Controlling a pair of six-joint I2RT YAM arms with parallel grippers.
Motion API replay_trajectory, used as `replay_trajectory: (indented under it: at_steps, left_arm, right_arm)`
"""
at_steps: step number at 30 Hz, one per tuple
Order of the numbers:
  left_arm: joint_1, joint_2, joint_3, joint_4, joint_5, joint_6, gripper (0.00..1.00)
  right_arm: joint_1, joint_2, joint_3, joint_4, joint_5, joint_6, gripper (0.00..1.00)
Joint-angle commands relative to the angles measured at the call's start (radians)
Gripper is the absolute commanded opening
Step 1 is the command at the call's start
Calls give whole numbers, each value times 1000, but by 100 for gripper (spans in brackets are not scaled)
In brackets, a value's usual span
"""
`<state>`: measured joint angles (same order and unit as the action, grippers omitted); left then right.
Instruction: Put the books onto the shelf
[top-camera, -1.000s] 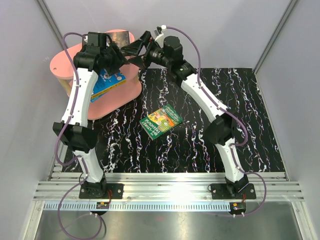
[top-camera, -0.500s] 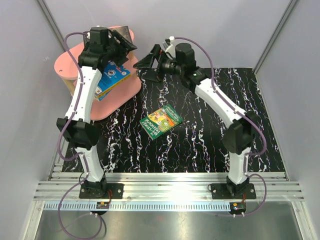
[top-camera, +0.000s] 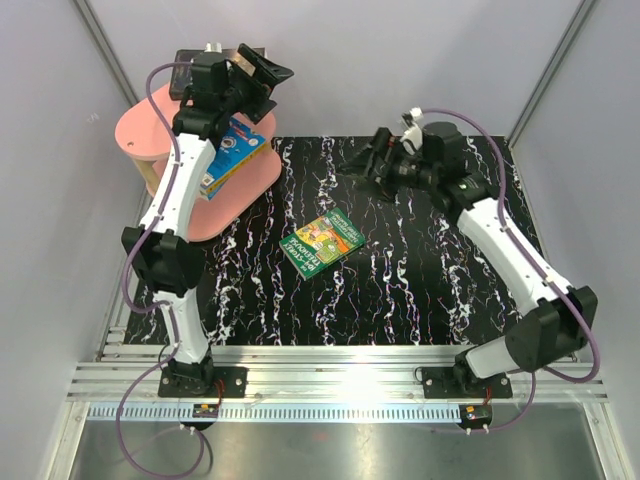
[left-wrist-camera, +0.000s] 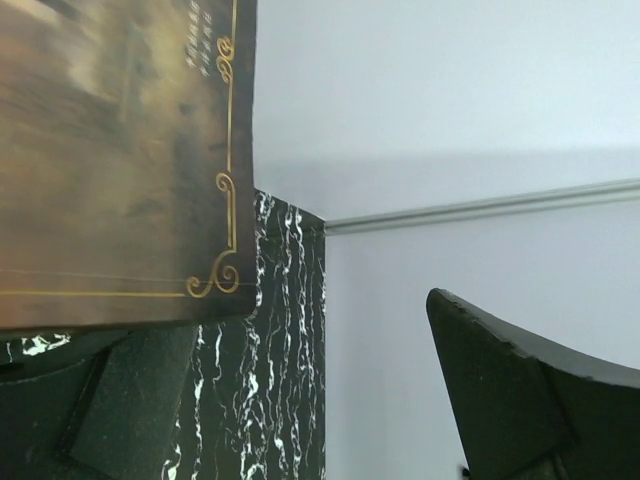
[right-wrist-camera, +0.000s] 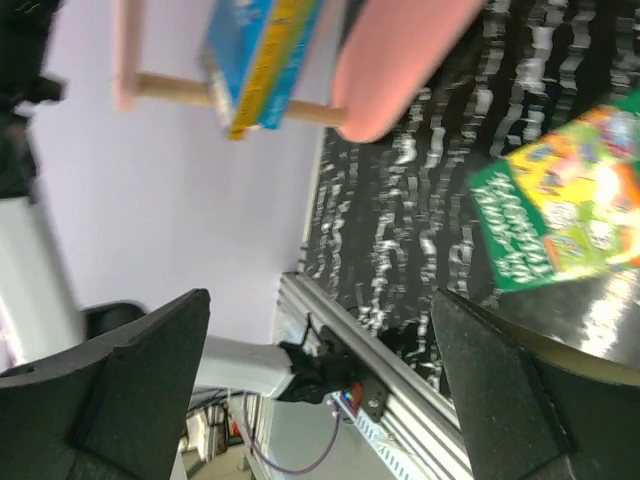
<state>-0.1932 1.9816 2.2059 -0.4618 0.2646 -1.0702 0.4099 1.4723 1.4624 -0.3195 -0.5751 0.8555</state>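
The shelf (top-camera: 140, 125), pink boards on pale posts, stands at the back left. A blue book (top-camera: 232, 150) lies on its middle board. My left gripper (top-camera: 272, 85) hangs open over the shelf's back right edge. In the left wrist view a dark brown book (left-wrist-camera: 120, 160) with gold ornament fills the upper left, next to the left finger of that gripper (left-wrist-camera: 310, 320); the jaws stand wide and do not clamp it. A green book (top-camera: 322, 242) lies flat on the black mat. My right gripper (top-camera: 365, 160) hovers open and empty over the mat, right of the shelf.
The black marbled mat (top-camera: 420, 260) covers the table. Grey walls close in the back and both sides. The right wrist view shows the blue book (right-wrist-camera: 255, 60), a shelf board (right-wrist-camera: 400, 60), the green book (right-wrist-camera: 570, 220) and the near rail (right-wrist-camera: 400, 370).
My left gripper opened wide and rose toward the back of the shelf. My right arm swung away from the shelf to the right, over the mat. The green book stayed put.
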Motion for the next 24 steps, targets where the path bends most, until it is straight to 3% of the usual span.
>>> replay_trajectory:
  at_steps: [1, 10, 15, 19, 24]
  left_arm:
    - [-5, -93, -92, 92, 90, -16, 99]
    - [-20, -263, -209, 114, 212, -7, 99]
    - [-32, -349, -218, -70, 190, 205, 99]
    - [-61, -469, -357, -204, 122, 337, 99]
    - [-143, -552, -647, -228, 19, 432, 99]
  right_arm:
    - [-54, -79, -130, -75, 38, -61, 100]
    - [-68, -78, -221, -113, 69, -65, 100]
    - [-71, 2, -202, -208, 129, -96, 100]
    - [-75, 104, -177, -335, 178, -113, 100]
    - [-75, 161, -243, -319, 169, -110, 100]
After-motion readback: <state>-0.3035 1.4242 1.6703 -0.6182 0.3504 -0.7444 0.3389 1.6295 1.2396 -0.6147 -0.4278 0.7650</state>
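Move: The green book lies flat on the table, about 4 cm ahead of the right gripper, 9 cm to its left and some 33 cm below. From the left gripper it is roughly 16 cm back, 15 cm to the right and 38 cm down. Just beside the left gripper, the black book lies on the shelf top about 12 cm left and 4 cm ahead, while the blue book is some 9 cm back, 8 cm left and 20 cm below. Bring the open left gripper back from the black book about 18 cm, arching up a few centimetres and down again, turning it some 15 degrees clockwise as its left side rises. Meanwhile sink the open right gripper about 20 cm towards the green book's level, easing 6 cm right and tipping its fingers well down; touch nothing. ##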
